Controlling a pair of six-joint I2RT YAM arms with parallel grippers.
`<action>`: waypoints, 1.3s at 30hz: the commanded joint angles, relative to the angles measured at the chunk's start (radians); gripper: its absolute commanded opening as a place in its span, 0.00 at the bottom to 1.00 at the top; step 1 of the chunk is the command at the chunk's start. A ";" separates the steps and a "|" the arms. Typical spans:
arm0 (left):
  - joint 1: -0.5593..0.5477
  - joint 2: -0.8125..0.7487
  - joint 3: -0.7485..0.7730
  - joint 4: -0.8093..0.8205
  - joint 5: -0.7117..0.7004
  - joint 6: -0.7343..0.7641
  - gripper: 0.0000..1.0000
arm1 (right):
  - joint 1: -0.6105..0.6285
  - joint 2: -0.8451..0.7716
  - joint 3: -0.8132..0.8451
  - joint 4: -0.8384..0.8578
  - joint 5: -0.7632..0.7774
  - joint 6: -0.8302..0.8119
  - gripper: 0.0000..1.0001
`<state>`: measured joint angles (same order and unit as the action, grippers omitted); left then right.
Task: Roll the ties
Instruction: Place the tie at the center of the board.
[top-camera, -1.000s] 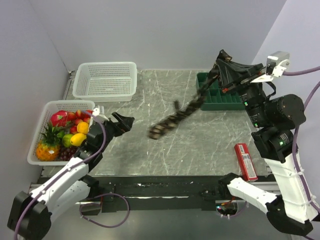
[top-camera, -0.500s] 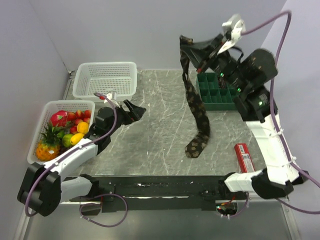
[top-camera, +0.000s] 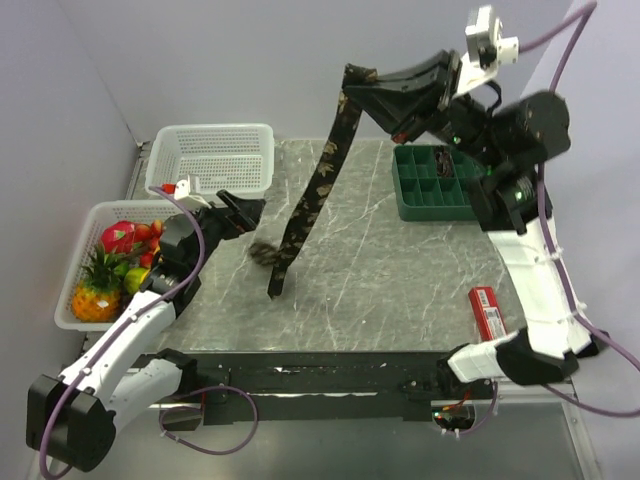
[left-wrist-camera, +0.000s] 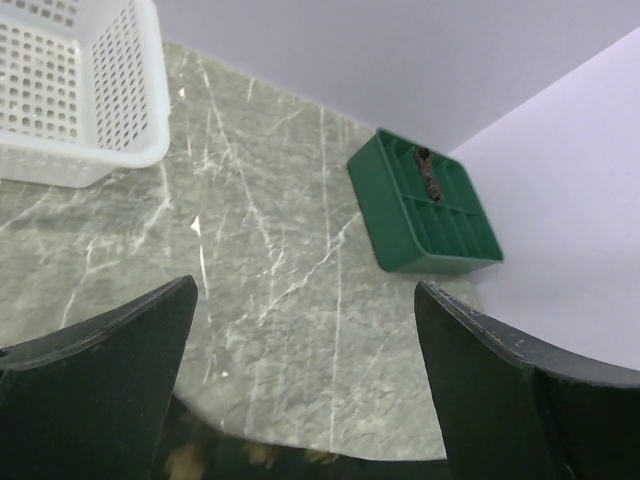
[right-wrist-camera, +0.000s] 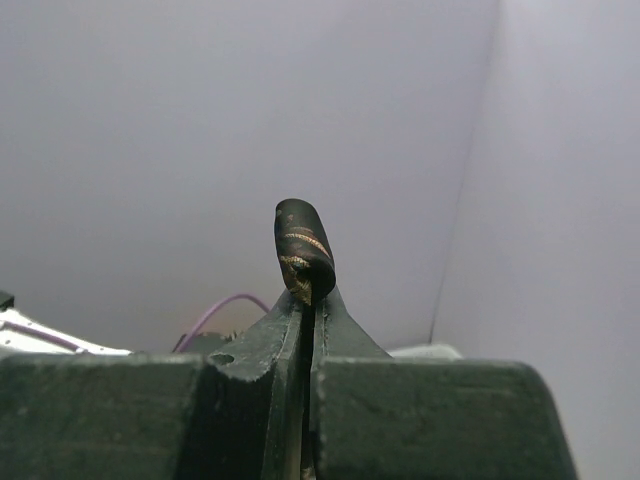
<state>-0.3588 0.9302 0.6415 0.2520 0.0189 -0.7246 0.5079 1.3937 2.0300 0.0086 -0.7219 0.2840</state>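
Note:
A dark speckled tie (top-camera: 312, 195) hangs from my right gripper (top-camera: 352, 80), which is raised high over the back of the table and shut on the tie's end. The pinched end pokes out above the closed fingers in the right wrist view (right-wrist-camera: 303, 248). The tie's lower end swings above the marble table (top-camera: 400, 270) near my left gripper (top-camera: 250, 212), which is open just left of it. In the left wrist view the open gripper (left-wrist-camera: 305, 340) frames the table, with dark speckled fabric (left-wrist-camera: 250, 458) at the bottom edge. A second rolled tie (left-wrist-camera: 430, 178) sits in the green tray.
A green compartment tray (top-camera: 432, 185) stands at the back right. An empty white basket (top-camera: 212, 160) is at the back left, and a basket of toy fruit (top-camera: 125, 260) sits at the left. A red box (top-camera: 492, 322) lies at the front right.
My right gripper has swung the hanging tie leftward and higher, and its lower end now swings in the air by my left gripper. My left gripper has pulled back slightly to the left.

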 joint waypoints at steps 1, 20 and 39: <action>0.006 0.031 0.036 -0.026 0.001 0.068 0.96 | 0.000 -0.194 -0.224 0.128 0.246 -0.049 0.00; -0.014 0.222 0.150 0.423 0.811 0.139 0.96 | 0.000 -0.124 -0.060 -0.072 0.392 -0.135 0.00; -0.248 0.673 -0.037 0.999 0.731 -0.329 0.95 | 0.000 -0.096 -0.001 0.016 0.704 -0.144 0.00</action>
<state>-0.5655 1.5536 0.6228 0.8867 0.7292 -0.8734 0.5079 1.2961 1.9808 -0.0914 -0.0883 0.1398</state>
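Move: The tie's lower end hangs about 6 cm back, 5 cm right and 18 cm below my open left hand; the white basket is roughly 26 cm ahead and 12 cm left of that hand, and the fruit basket 33 cm left, almost level. My right hand grips the tie's top high up; from it the board's center is some 20 cm ahead, 4 cm left and 65 cm below, and the green tray 33 cm ahead, 28 cm right. I swing my left hand after the hanging tie, about 17 cm right and 7 back, dipping, rising past its starting height, then dropping fast beside the tie's lower part; it turns some 50 degrees clockwise with fingers staying open. My right hand keeps the tie pinched, drawing its top right and forward, still high, and turning clockwise too. ##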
